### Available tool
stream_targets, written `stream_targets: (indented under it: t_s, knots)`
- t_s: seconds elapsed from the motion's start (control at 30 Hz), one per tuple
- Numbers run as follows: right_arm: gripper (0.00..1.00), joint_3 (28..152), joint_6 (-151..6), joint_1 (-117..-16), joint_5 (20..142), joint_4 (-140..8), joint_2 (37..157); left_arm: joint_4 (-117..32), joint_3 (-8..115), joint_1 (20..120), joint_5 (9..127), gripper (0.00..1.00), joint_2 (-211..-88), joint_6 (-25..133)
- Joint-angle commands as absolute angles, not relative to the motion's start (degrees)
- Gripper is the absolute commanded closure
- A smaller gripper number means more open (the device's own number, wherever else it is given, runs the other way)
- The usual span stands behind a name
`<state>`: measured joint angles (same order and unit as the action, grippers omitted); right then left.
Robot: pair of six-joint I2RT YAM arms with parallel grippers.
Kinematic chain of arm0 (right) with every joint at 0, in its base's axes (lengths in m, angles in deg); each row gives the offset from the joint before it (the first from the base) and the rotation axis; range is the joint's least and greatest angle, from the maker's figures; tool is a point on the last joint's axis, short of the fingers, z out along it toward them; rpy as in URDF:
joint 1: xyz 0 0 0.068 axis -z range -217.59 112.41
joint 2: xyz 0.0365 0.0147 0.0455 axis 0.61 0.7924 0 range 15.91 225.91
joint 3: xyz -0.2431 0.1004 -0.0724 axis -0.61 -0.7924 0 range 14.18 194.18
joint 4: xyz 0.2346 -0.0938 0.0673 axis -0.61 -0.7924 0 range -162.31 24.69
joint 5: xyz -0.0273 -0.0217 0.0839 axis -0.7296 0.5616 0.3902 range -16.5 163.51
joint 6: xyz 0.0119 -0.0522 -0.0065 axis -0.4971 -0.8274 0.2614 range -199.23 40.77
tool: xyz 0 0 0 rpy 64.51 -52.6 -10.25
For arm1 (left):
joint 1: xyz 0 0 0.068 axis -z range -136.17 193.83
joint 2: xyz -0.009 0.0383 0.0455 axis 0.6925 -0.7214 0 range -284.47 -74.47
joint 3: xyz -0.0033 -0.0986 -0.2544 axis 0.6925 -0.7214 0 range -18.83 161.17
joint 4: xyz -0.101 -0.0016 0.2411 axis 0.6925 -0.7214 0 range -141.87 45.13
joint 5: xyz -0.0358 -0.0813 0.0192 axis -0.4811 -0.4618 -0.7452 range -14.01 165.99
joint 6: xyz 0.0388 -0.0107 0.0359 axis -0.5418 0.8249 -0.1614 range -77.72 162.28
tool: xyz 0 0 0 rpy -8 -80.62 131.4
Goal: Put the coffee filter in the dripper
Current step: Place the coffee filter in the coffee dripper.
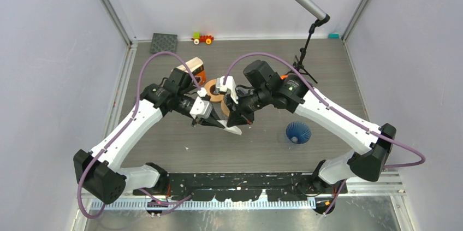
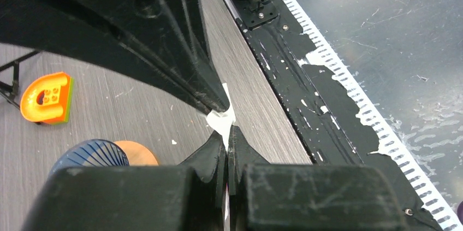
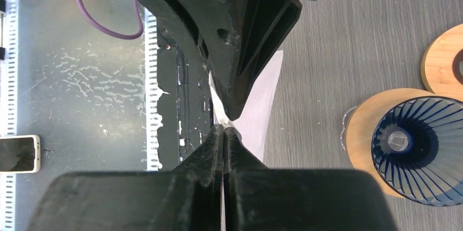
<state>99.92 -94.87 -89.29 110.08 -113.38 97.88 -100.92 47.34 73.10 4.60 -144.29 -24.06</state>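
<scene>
Both grippers meet above the middle of the table, each pinching the white coffee filter (image 1: 233,130). In the left wrist view my left gripper (image 2: 227,132) is shut on a corner of the filter (image 2: 223,120), with the right fingers (image 2: 215,100) reaching in from above. In the right wrist view my right gripper (image 3: 224,130) is shut on the filter's edge (image 3: 265,100), tip to tip with the left fingers (image 3: 240,94). The blue ribbed dripper (image 1: 298,132) stands on a round wooden base just behind the grippers, also showing as the dripper (image 3: 417,149) and the dripper (image 2: 90,154).
A wooden ring (image 1: 213,89) and an orange block (image 1: 196,70) lie behind the grippers. A microphone on a stand (image 1: 308,40) rises at the back right. A toy car (image 1: 202,38) and a dark mat (image 1: 164,42) sit by the back wall. The black base rail (image 1: 245,179) runs along the near edge.
</scene>
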Motion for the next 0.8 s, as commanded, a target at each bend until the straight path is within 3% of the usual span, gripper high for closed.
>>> stream_targets:
  t_s: [0.0,0.33,0.77]
  knots:
    - [0.96,99.7,-94.7,-89.4,109.1,-111.5,94.7,-95.5,47.3,72.4,4.2,1.00,-143.4,-17.9]
    - [0.74,98.1,-95.1,-88.8,107.1,-111.0,92.8,-90.1,46.8,71.7,4.1,1.00,-143.5,-9.6]
    - [0.69,94.8,-95.3,-88.3,103.9,-108.4,91.6,-81.4,46.2,70.2,0.6,1.00,-143.6,1.1]
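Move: Both closed grippers hold the coffee filter close together. From the left gripper, the dripper on its wooden ring and glass server stands about 14 cm ahead, 4 cm to the right and 10 cm below. The loose wooden ring lies some 10 cm beyond the dripper and 7 cm left of it, on the table. From the right gripper, the dripper is about 14 cm ahead, barely to the right, 11 cm below; the spare dripper is 24 cm right, 7 cm ahead, 21 cm below. Keep the left gripper shut on the filter and carry it forward about 2.5 cm towards the dripper, rising 1.5 cm and turning some 10 degrees, partly counter-clockwise. Meanwhile open the right fingers about a third, letting go of their pinch; ease that hand 1.5 cm to the right, up slightly at first, then down nearly 2 cm and a little forward beside the filter. ##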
